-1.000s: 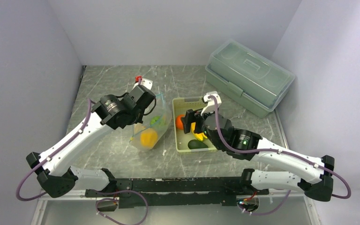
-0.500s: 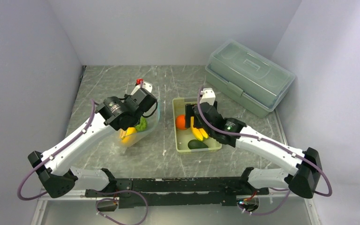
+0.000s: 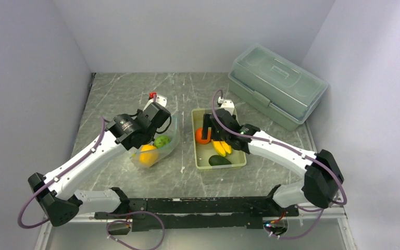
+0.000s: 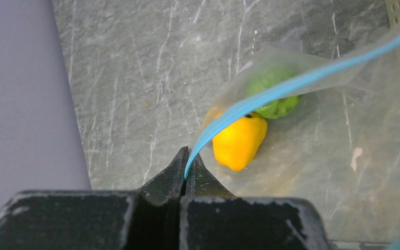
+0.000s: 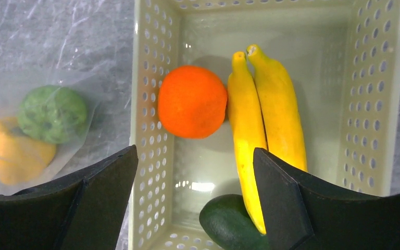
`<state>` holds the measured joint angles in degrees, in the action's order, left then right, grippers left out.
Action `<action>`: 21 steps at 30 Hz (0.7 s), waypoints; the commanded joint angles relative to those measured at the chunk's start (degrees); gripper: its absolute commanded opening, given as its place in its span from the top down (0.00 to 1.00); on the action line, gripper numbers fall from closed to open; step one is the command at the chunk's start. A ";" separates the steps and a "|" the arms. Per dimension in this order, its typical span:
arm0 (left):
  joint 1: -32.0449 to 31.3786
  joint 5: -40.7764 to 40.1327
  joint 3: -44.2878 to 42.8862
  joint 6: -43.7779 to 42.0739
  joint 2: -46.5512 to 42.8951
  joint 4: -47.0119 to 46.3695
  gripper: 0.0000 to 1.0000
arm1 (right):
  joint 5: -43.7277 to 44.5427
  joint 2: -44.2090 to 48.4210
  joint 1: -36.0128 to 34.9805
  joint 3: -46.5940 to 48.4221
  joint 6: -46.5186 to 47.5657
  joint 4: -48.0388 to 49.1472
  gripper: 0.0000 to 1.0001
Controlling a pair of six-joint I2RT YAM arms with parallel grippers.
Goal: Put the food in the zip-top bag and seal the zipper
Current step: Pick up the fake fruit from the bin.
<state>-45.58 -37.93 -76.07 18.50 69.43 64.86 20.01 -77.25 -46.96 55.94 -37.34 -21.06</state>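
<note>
The clear zip-top bag (image 3: 155, 149) lies left of the basket with a yellow-orange pepper (image 3: 147, 154) and a bumpy green fruit (image 3: 162, 141) inside. My left gripper (image 4: 187, 156) is shut on the light blue zipper (image 4: 291, 83) at the bag's mouth, holding that edge up above the pepper (image 4: 238, 143). My right gripper (image 5: 195, 153) hangs open over the pale green basket (image 5: 151, 130), empty. Below it lie the orange ball (image 5: 191, 101), the yellow bananas (image 5: 265, 120) and the dark green avocado (image 5: 229, 224). From above, the right gripper (image 3: 207, 127) sits over the orange ball (image 3: 202, 135).
A large translucent lidded box (image 3: 277, 86) stands at the back right. Grey walls close in the table on the left, back and right. The basket (image 3: 198, 160) sits close to the bag's right side.
My left gripper has lowered the bag's mouth a little, and the bag has shifted left. The right arm has lowered its open gripper over the orange ball.
</note>
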 commanded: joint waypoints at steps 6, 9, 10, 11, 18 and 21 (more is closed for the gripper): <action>0.39 3.28 7.20 -1.82 -3.55 -10.74 1.00 | -3.30 -7.52 2.30 2.59 -4.30 5.08 0.15; 0.86 4.21 8.79 -2.07 -4.22 -11.75 1.00 | -4.62 -9.72 2.80 2.67 -4.74 6.57 0.16; 0.99 4.43 9.24 -2.07 -4.41 -11.89 1.00 | -4.71 -10.23 2.91 2.68 -4.83 7.04 0.16; 1.03 4.61 9.61 -2.07 -4.66 -12.05 1.00 | -4.87 -10.64 3.05 2.68 -4.91 7.54 0.16; 1.12 5.65 10.94 -1.95 -5.50 -12.30 1.00 | -6.28 -14.40 3.39 3.91 -5.61 9.36 0.18; 1.17 5.47 11.11 -1.91 -5.40 -12.18 1.00 | -6.00 -15.60 3.43 4.43 -5.98 9.53 0.19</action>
<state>-44.64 -33.17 -65.21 17.21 65.08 54.22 14.35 -91.81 -43.83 57.67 -42.11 -14.52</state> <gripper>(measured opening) 0.010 0.821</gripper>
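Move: Below and ahead of the right hand lies the orange fake fruit in the bin, about 5 cm farther out, 2 cm left and some 9 cm down. The bananas stand roughly 7 cm to the orange's right and 3 cm nearer; the avocado is about 10 cm nearer than the orange and 6 cm to its right. From the left hand, the orange lies roughly 8 cm ahead, 22 cm to the right and 19 cm below. Sinking about 6.5 cm into the bin, the open right hand also eases some 2.5 cm forward and as much left, slowing near the end while its fingers tip about 10 degrees farther down, one to each side above the orange. The fingers stay wide open. The left hand keeps its pinch on the bag's blue rim and lowers it about 3.5 cm. ##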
